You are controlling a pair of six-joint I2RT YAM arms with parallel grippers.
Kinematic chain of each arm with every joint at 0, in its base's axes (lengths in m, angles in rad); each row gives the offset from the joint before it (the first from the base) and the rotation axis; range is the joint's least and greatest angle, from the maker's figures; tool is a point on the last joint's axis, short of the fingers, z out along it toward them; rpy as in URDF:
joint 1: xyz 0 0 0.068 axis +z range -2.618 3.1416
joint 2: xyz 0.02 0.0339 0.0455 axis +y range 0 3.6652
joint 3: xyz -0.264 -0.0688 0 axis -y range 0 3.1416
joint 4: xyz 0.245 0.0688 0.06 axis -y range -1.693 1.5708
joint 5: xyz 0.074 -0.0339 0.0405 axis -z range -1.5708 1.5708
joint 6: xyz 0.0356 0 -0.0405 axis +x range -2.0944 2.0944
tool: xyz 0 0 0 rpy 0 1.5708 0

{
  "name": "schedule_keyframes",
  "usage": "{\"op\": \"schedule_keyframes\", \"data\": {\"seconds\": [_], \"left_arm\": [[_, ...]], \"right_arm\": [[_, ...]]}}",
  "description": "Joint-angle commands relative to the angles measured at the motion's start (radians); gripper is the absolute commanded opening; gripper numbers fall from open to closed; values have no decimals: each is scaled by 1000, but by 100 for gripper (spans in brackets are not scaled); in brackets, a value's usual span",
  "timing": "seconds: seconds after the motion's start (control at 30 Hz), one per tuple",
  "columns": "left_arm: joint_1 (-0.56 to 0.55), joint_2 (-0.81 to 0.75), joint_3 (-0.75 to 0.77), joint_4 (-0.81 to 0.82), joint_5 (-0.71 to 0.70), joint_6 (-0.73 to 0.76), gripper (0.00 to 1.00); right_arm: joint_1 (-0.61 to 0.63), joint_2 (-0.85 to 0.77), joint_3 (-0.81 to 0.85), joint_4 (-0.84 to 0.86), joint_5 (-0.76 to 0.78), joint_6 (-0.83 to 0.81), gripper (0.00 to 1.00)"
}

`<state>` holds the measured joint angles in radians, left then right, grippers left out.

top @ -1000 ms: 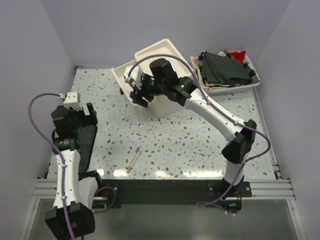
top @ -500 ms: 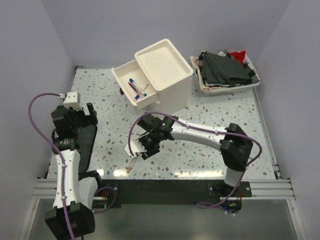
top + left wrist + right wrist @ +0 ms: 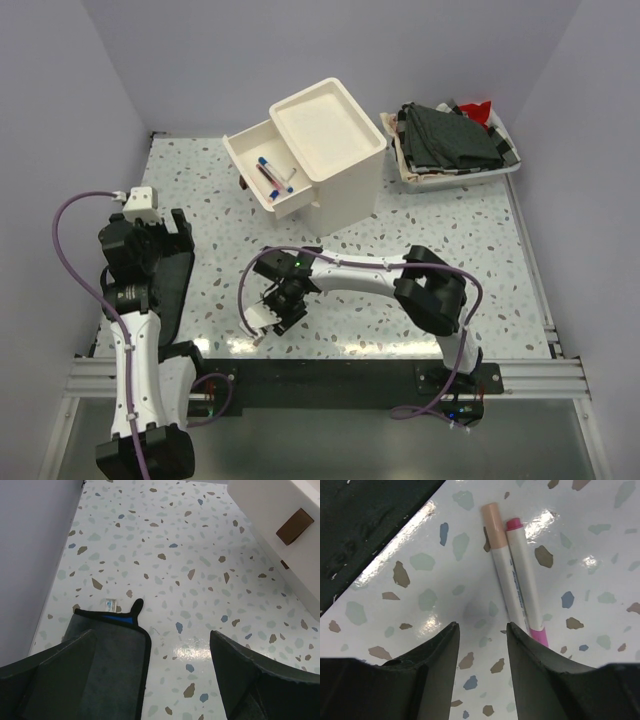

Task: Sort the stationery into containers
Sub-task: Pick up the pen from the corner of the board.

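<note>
Two pens lie side by side on the speckled table near its front edge: one with a peach cap (image 3: 495, 550), one white with pink ends (image 3: 522, 585). My right gripper (image 3: 481, 630) hangs low just right of them, open, with only bare table between its fingers; the right fingertip (image 3: 520, 635) sits next to the white pen's pink end. In the top view that gripper (image 3: 270, 315) covers most of the pens. The cream cabinet (image 3: 340, 130) stands at the back with its top drawer (image 3: 250, 155) pulled out, pens (image 3: 270, 172) lying inside. My left gripper (image 3: 150, 240) is wide open and holds nothing.
A dark mat (image 3: 110, 670) lies under the left gripper by the left wall. A white tray (image 3: 470, 178) of dark cloths sits at the back right. A black rail (image 3: 320, 385) runs along the table's front edge, close to the pens. The cabinet's brown handle (image 3: 295, 525) shows at upper right.
The right arm swung from the open drawer down to the pens near the front edge, and its jaws narrowed. The left arm barely moved.
</note>
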<state>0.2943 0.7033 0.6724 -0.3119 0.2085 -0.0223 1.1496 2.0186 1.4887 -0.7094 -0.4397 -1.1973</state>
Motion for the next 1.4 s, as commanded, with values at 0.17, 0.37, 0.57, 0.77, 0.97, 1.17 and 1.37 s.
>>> {"op": "schedule_keyframes", "data": {"seconds": [0.17, 0.37, 0.57, 0.77, 0.97, 1.17, 1.37], "left_arm": [[14, -5, 7, 10, 15, -7, 100], [16, 4, 23, 19, 17, -11, 100], [16, 1, 9, 22, 14, -13, 100], [17, -2, 3, 17, 20, -15, 100], [19, 5, 0, 33, 29, -16, 100], [19, 24, 10, 40, 32, -2, 100], [19, 88, 29, 50, 22, 10, 100]], "right_arm": [[-1, 58, 105, 27, 16, -1, 47], [-2, 110, 148, -30, 12, -24, 39], [-2, 164, 162, -88, 45, -41, 36], [-2, 204, 171, -146, 64, -45, 29], [1, 187, 171, -283, 30, -70, 11], [-30, -50, 195, -320, -14, 49, 1], [-122, -181, 458, -297, -51, 319, 0]]}}
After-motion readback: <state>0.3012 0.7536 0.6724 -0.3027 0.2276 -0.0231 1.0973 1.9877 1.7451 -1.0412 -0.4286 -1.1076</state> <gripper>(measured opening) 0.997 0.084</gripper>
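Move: The peach-capped pen lies almost under the half-open right hand: its middle is about 2 cm back, 3 cm to the left and some 2 cm below, with its uncapped end nearest the fingers. The pink-capped pen lies alongside, its middle about level fore and aft with the hand and 4 cm to the left, equally low. From the left hand the peach-capped pen is some 16 cm back, 22 cm to the right and 20 cm below. The peach-capped pen is pinched near its uncapped end by the right hand, which first shifts about 2 cm left and a little forward, then sinks about 2 cm, and closes its fingers slowly at table height while tilting slightly. It then lifts the pen about 9 cm, quickening, and drifts some 3 cm to the right. ##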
